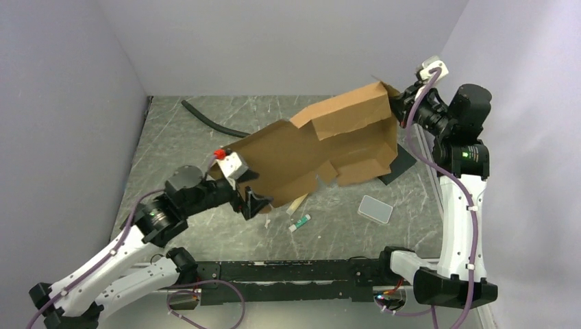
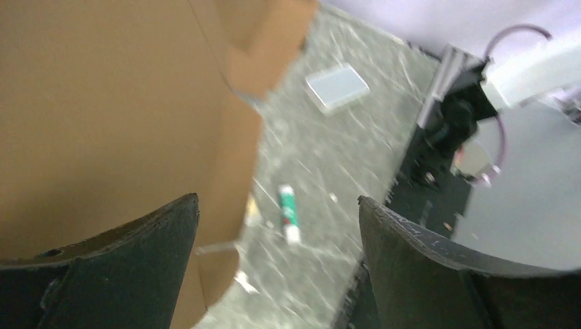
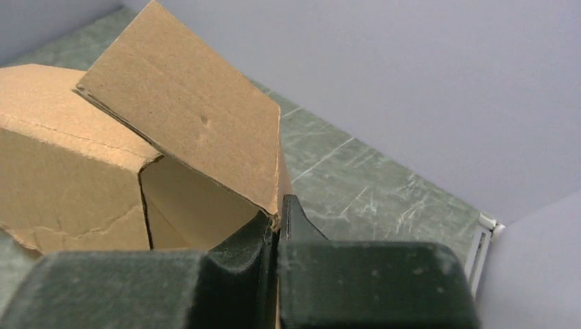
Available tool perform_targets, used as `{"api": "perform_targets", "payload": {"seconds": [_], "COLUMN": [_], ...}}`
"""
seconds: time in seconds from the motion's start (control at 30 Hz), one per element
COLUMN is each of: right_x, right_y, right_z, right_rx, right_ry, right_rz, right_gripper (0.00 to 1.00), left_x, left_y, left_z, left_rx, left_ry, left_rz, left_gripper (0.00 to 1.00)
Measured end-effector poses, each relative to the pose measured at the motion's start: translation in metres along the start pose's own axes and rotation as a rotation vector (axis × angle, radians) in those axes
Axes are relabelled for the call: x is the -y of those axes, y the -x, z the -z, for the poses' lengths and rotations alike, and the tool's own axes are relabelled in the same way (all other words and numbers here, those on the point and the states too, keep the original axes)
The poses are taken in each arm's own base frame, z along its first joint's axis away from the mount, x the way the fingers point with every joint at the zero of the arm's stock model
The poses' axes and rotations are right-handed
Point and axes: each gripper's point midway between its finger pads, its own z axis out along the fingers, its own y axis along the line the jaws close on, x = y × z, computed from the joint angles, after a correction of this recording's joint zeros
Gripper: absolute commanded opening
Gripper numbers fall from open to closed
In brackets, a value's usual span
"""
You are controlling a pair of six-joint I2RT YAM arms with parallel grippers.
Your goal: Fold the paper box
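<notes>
The paper box is a brown cardboard sheet with bent flaps, lifted and tilted over the middle of the table. At the sheet's far right corner my right gripper is shut on a flap edge. The right wrist view shows the fingertips pinching the cardboard. My left gripper stands open at the sheet's near left edge. In the left wrist view its jaws are wide apart, with the cardboard beside the left finger and bare table in the gap.
A translucent grey lid lies on the table at the right, also seen in the left wrist view. A small green-and-white tube lies near the front. A black pad shows under the sheet's right edge, and a black hose at the back left.
</notes>
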Motion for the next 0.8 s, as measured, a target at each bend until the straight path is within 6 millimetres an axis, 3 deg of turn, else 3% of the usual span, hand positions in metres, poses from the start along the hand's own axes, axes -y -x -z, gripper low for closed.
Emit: {"api": "perform_targets", "payload": {"seconds": [0.17,0.23,0.43,0.7,0.8], "right_x": [0.026,0.033,0.049,0.058,0.06], "right_y": [0.014,0.017,0.014,-0.005,-0.014], "right_z": [0.002,0.005,0.009,0.007,0.006], "right_rx": [0.056,0.072,0.09,0.077,0.065], "right_ry": [-0.105,-0.133,-0.191,-0.213,-0.218], "right_rz": [-0.061,-0.079,-0.117,-0.171,-0.193], "right_gripper": [0.0,0.0,0.0,0.0,0.0], "left_x": [0.022,0.028,0.032,-0.013,-0.018], "left_y": [-0.086,-0.111,-0.157,-0.203,-0.216], "left_z": [-0.013,-0.016,-0.045,-0.11,-0.127], "left_rx": [-0.215,-0.304,-0.499,-0.664,-0.676], "left_ry": [-0.069,-0.071,-0.003,0.229,0.243], "left_rz": [0.193,0.206,0.105,-0.026,-0.039], "left_gripper": [0.93,0.94,0.94,0.93,0.87]}}
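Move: From the open left hand the yellow stick lies on the table about 9 cm ahead, 10 cm to its right and some 30 cm below. The green glue stick is about 5 cm nearer than the yellow stick and level with it sideways; the white case is some 19 cm right of it. From the right hand, the middle of the paper box that it holds hangs about 13 cm left, 6 cm back and 8 cm lower. The right fingers keep their shut pinch on the box's corner and carry it about 5 cm right and a little forward, rising slightly then sinking again, while turning some 15 degrees clockwise. The left hand, wide open and empty, dives about 23 cm down and shifts right, easing back before reaching forward towards the yellow stick; its wrist tips the fingers well down, and it touches nothing. ##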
